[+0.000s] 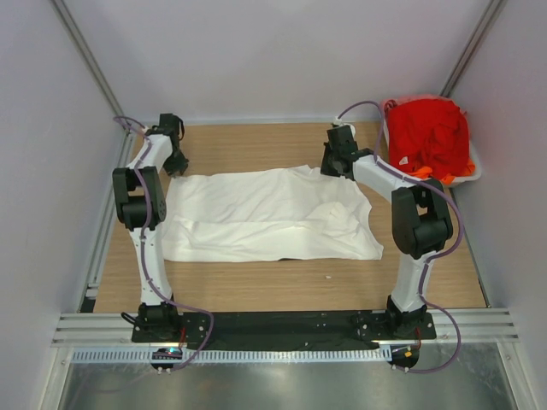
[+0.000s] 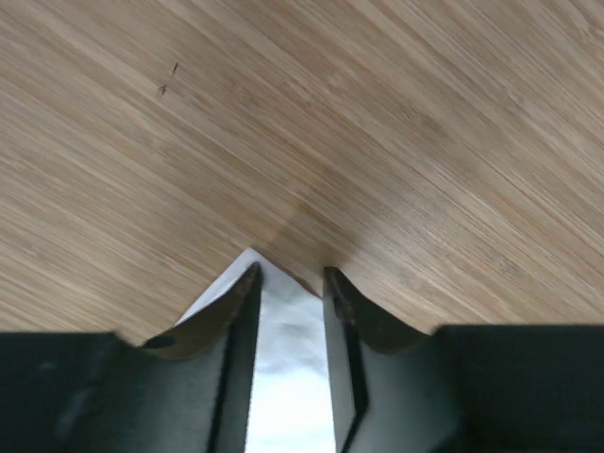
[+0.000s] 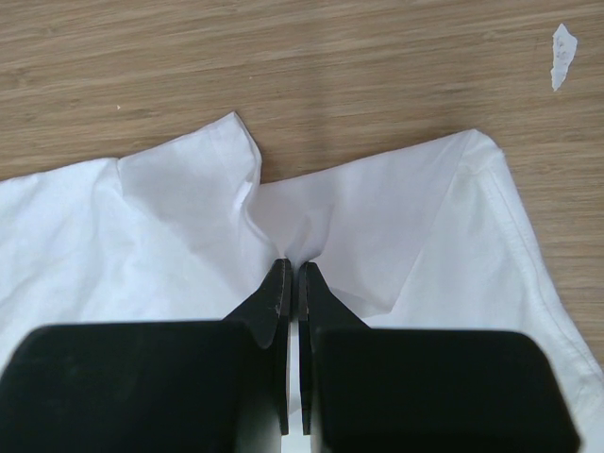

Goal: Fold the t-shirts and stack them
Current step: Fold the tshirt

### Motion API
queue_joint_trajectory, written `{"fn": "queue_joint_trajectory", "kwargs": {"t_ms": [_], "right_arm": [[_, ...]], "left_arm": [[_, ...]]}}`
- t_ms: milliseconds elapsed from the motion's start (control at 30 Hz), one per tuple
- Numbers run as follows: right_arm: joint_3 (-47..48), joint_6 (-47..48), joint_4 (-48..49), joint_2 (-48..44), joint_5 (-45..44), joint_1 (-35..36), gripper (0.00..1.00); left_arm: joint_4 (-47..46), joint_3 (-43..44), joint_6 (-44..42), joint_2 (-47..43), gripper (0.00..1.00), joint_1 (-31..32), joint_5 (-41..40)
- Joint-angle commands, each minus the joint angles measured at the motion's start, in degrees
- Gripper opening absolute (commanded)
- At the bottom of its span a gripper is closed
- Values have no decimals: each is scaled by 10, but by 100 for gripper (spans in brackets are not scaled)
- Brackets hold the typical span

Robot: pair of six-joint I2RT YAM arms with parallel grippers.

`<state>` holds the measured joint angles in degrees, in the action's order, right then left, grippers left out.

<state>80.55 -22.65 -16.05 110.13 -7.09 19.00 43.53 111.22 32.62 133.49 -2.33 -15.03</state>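
Note:
A large white t-shirt (image 1: 265, 213) lies spread and rumpled across the wooden table. My left gripper (image 1: 175, 162) is at the shirt's far left corner. In the left wrist view its jaws (image 2: 288, 274) stand a little apart, and the white corner (image 2: 283, 359) lies in the gap between them. At the shirt's far right edge, my right gripper (image 1: 335, 162) is shut (image 3: 290, 267) on a pinched fold of the white cloth (image 3: 142, 236). Red t-shirts (image 1: 427, 132) are heaped at the back right, with a bit of orange (image 1: 423, 173) showing beneath.
A pale plastic tub (image 1: 474, 171) holds the red heap in the back right corner. Grey walls close in both sides and the back. Bare wood (image 2: 377, 113) lies beyond the shirt's far edge. A small white scrap (image 3: 562, 52) sits on the wood.

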Motion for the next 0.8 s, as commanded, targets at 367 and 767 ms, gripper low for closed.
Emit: {"fn": "queue_joint_trajectory", "kwargs": {"t_ms": [367, 767], "right_arm": [[-2, -2, 6, -42, -3, 0, 1], [85, 9, -62, -61, -8, -1, 1]], "left_arm": [[-3, -40, 8, -49, 0, 1, 35], [45, -35, -13, -139, 0, 1, 35]]}}
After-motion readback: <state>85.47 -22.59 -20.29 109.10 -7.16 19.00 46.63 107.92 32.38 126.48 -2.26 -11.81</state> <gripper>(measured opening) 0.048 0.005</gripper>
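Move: Just under the left fingertips, about 1 cm below the hand point, lies the t-shirt's far left corner, already between the half-open pads. The shirt's near edge runs some 25 cm back from there, also directly behind the hand. The right fingers already hold the shirt's far edge towards its right end; from that hand the near right corner lies about 24 cm back, 15 cm to the right and 7 cm lower, and the red t-shirts some 8 cm ahead, 31 cm to the right, at about its height. Closing fully on the t-shirt's far left corner, the left fingers pinch the cloth while the hand drags back about 1.5 cm and slightly right, low over the table, then rises some 4 cm. The right hand keeps its grip on the far edge, waits, then lifts about 3 cm alongside the left at the end. ##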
